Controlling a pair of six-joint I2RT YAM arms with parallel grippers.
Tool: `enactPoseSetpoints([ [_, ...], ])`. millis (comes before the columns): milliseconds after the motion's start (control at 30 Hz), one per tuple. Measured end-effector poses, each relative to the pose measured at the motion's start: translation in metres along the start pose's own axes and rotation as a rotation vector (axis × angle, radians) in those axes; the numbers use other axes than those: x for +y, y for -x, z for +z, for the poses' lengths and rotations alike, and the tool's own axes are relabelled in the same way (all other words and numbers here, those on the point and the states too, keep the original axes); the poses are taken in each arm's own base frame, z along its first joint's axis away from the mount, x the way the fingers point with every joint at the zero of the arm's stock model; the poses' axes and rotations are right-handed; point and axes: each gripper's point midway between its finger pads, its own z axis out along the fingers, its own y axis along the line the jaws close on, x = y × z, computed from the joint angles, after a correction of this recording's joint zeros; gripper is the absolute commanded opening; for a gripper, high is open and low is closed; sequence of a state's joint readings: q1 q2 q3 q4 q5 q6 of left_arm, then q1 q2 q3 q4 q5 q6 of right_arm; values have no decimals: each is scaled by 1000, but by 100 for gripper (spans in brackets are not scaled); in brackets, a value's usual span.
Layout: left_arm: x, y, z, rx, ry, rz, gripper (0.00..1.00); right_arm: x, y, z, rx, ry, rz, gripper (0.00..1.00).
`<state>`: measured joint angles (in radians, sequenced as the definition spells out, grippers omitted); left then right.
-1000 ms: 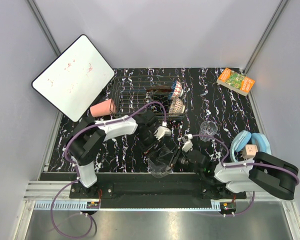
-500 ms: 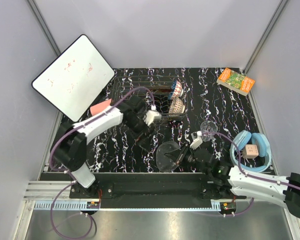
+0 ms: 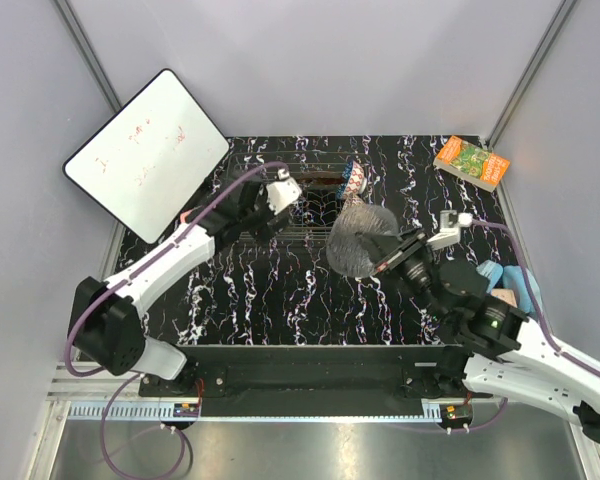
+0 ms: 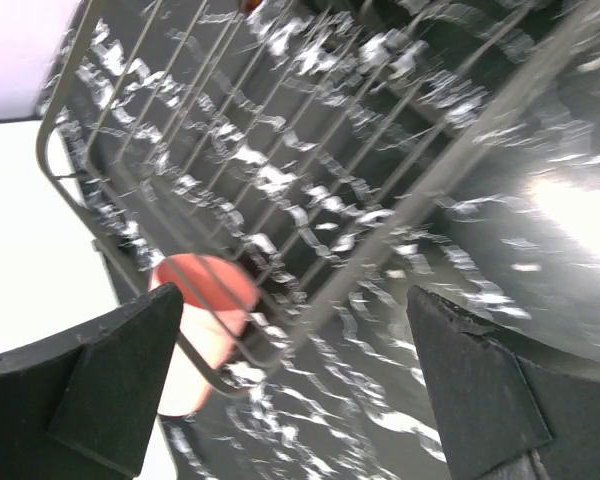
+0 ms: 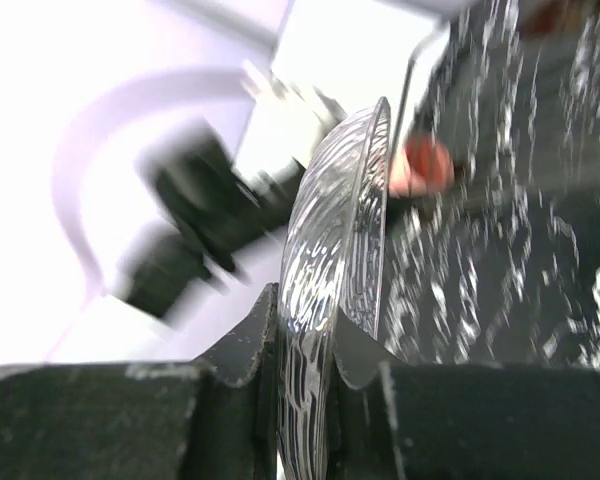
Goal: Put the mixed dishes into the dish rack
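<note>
The dish rack [image 3: 280,222] stands at the back middle of the table, with the blue patterned bowl [image 3: 355,181] in it. My right gripper [image 3: 388,252] is shut on the rim of the clear glass bowl [image 3: 358,240] and holds it on edge in the air by the rack's right front corner; the right wrist view shows the bowl [image 5: 330,230] pinched between the jaws [image 5: 315,350]. My left gripper [image 3: 270,205] is open and empty over the rack's left front part. The left wrist view shows the rack's wires [image 4: 280,150] and the pink plastic cup [image 4: 195,310] lying outside its corner. The beige bowl and the small glass are hidden.
A white board [image 3: 145,150] leans at the back left. A green-orange book [image 3: 470,161] lies at the back right. Blue headphones [image 3: 515,283] lie at the right edge, partly behind my right arm.
My right gripper has lifted the glass bowl from near the front edge and carried it back toward the rack. My left arm has swung from the table's middle to the rack's left front.
</note>
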<state>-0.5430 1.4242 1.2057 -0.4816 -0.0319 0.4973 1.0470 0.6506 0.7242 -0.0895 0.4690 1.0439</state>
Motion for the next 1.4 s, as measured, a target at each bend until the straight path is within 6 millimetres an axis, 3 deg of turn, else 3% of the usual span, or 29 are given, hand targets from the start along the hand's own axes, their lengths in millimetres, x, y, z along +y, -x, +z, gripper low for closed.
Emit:
enactPoseSetpoints([
  [133, 8, -31, 25, 42, 106, 117, 99, 39, 47, -5, -121, 3, -4, 0],
  [200, 15, -33, 33, 51, 147, 156, 99, 73, 68, -5, -154, 29, -20, 0],
  [267, 22, -30, 35, 47, 179, 182, 99, 93, 76, -1, -159, 42, -28, 0],
  [333, 27, -23, 39, 27, 206, 203, 99, 99, 74, 6, -145, 24, -47, 0],
  [400, 31, -18, 42, 11, 221, 229, 99, 93, 66, 16, -125, -11, -70, 0],
  [533, 32, -16, 50, 13, 214, 281, 99, 59, 42, 34, -69, -138, -159, 0],
  [633, 30, -11, 57, 20, 175, 299, 99, 43, 35, 40, -56, -195, -214, 0],
  [900, 11, -1, 55, 0, 30, 312, 99, 35, 59, 38, -123, -230, -221, 0],
  [1167, -24, -33, 55, 97, -157, 316, 99, 29, 73, 36, -160, -244, -198, 0],
  [1300, -28, -40, 55, 120, -180, 326, 99, 20, 73, 39, -157, -262, -192, 0],
  [1400, -28, -45, 65, 146, -192, 324, 99, 15, 69, 43, -145, -272, -187, 0],
])
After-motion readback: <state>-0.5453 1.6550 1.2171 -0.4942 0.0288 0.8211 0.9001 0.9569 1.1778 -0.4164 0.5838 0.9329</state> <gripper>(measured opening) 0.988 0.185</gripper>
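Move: The right hand holds the glass plate high up. The dish rack's middle lies some 24 cm ahead of that hand, 21 cm left and about 27 cm below. At similar depth, the patterned bowl is about 18 cm ahead and 7 left, the blue bowl 27 ahead and 7 left, the red plate 26 ahead and 14 left. From the empty left hand, the rack's middle is about 6 cm ahead, 9 right and 14 below; the pink cup is 14 left, 1 ahead, 15 below. Still pinching the glass plate by its edge, the right hand lifts it about 12 cm, sinks back some 8, and works forward about 6 cm, rolling its left side down and turning clockwise, each some 15 degrees. The open left hand reaches forward about 5 cm and comes back, sinking about 8 cm overall towards the rack's front side and turning some 15 degrees clockwise. ##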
